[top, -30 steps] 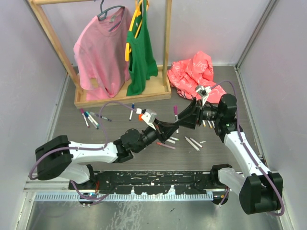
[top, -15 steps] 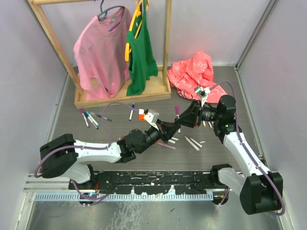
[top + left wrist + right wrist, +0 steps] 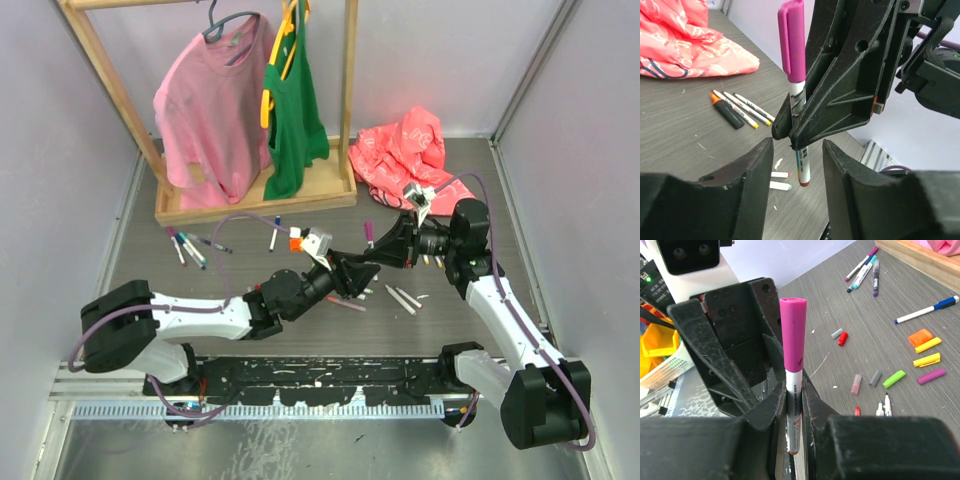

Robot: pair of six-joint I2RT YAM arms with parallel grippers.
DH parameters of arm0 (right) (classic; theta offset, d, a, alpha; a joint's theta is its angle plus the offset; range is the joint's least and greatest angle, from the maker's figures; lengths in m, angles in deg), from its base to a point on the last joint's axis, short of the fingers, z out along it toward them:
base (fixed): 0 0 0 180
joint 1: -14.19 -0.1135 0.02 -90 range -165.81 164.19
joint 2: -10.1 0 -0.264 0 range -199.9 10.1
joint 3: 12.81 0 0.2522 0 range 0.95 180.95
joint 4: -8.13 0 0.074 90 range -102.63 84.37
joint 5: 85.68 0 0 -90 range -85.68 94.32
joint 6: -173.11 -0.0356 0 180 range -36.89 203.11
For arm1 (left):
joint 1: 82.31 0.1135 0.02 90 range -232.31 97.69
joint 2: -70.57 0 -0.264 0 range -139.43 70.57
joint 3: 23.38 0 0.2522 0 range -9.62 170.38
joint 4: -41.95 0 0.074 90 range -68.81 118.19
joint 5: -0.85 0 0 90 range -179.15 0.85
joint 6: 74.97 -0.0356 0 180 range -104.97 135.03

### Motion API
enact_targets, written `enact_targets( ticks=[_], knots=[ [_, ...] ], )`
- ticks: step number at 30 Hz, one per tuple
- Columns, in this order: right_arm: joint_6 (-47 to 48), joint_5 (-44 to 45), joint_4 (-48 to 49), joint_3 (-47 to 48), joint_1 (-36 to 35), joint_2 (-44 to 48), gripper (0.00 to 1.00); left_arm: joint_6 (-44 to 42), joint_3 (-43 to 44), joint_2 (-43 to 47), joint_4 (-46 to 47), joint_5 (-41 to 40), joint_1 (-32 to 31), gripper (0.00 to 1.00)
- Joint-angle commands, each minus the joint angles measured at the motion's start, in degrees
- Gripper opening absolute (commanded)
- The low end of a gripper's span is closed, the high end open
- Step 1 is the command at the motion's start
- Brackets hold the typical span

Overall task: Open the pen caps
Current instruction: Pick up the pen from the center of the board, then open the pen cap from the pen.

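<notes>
A white-barrelled pen (image 3: 794, 407) with a magenta pen cap (image 3: 792, 332) on it stands upright above the table. My right gripper (image 3: 794, 396) is shut on its barrel just below the cap. In the left wrist view the same pen (image 3: 802, 167) hangs from the right gripper (image 3: 790, 135), and its lower end sits untouched in the gap of my open left gripper (image 3: 797, 150). From above, the cap (image 3: 367, 233) pokes up where the left gripper (image 3: 350, 270) and right gripper (image 3: 376, 262) meet. Several loose pen caps lie on the table, among them orange (image 3: 920, 336), green (image 3: 894, 379) and purple (image 3: 931, 375).
More pens lie at the far left (image 3: 190, 248), along with a blue-capped pen (image 3: 925, 312). A black highlighter (image 3: 727, 111) and white pens (image 3: 746, 107) lie near the pink bag (image 3: 405, 150). A wooden rack (image 3: 255, 197) with hanging shirts stands at the back.
The right gripper has closed onto the pen barrel and the left gripper's jaws have parted from it. The left arm has barely moved.
</notes>
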Motion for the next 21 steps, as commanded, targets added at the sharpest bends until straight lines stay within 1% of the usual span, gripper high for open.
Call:
enact_targets(
  ticks=[1,2,3,7,9,12,15,18,21],
  knots=[
    [3.1,-0.2,-2.4,2.9,-0.3,1.3,0.01,0.0,-0.3,5.2,-1.3,-1.5,-0.2,0.56],
    [3.5,-0.2,-2.9,3.0,-0.3,1.2,0.01,0.3,-1.0,6.5,-2.6,-1.1,-0.1,0.67],
    [3.8,-0.3,-3.2,3.0,-0.3,1.2,0.01,0.4,-1.7,7.9,-4.5,0.5,0.1,0.74],
    [4.2,-0.3,-4.1,3.2,-0.3,1.0,0.01,-0.6,-3.2,14.3,-10.1,6.8,2.0,0.86],
    [4.5,-0.4,-4.5,3.3,-0.3,0.9,0.01,0.2,-4.1,16.9,-10.6,10.7,4.4,0.91],
    [5.7,-1.1,-5.8,3.6,-0.3,0.8,0.01,4.5,-4.8,20.2,-10.9,18.0,10.3,0.93],
    [5.9,-2.2,-5.9,3.5,-0.3,0.6,0.01,8.5,-4.1,20.9,-10.2,25.8,15.2,0.94],
    [5.7,-3.4,-5.9,3.3,-0.5,0.3,0.01,10.8,-2.5,20.4,-9.3,30.7,17.2,0.94],
    [5.7,-3.9,-6.0,3.4,-0.8,0.0,0.01,11.9,-0.6,19.2,-8.8,32.6,17.5,0.94]
  ],
)
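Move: The purple-capped pen stands upright, cap on top, clamped in the right gripper; its middle is about 2 cm above the right hand point, neither ahead nor aside. From the left hand, whose fingers have started to part around its lower end, that middle is about 4 cm higher, 1 cm ahead and 1 cm to the right. The two white barrels lie on the board some 17 cm below the left hand, 8 cm ahead and 11 cm right; the pen row is equally low, 9 cm ahead and 4 cm left. Open the left gripper from about a third to nearly full and bring it off the pen's lower end, drawing away to the left about 8 cm while climbing about 6 cm, with a slight clockwise turn of the wrist, until it stands well clear. Keep the right gripper shut on the barrel, letting it sink only about 1 cm. ##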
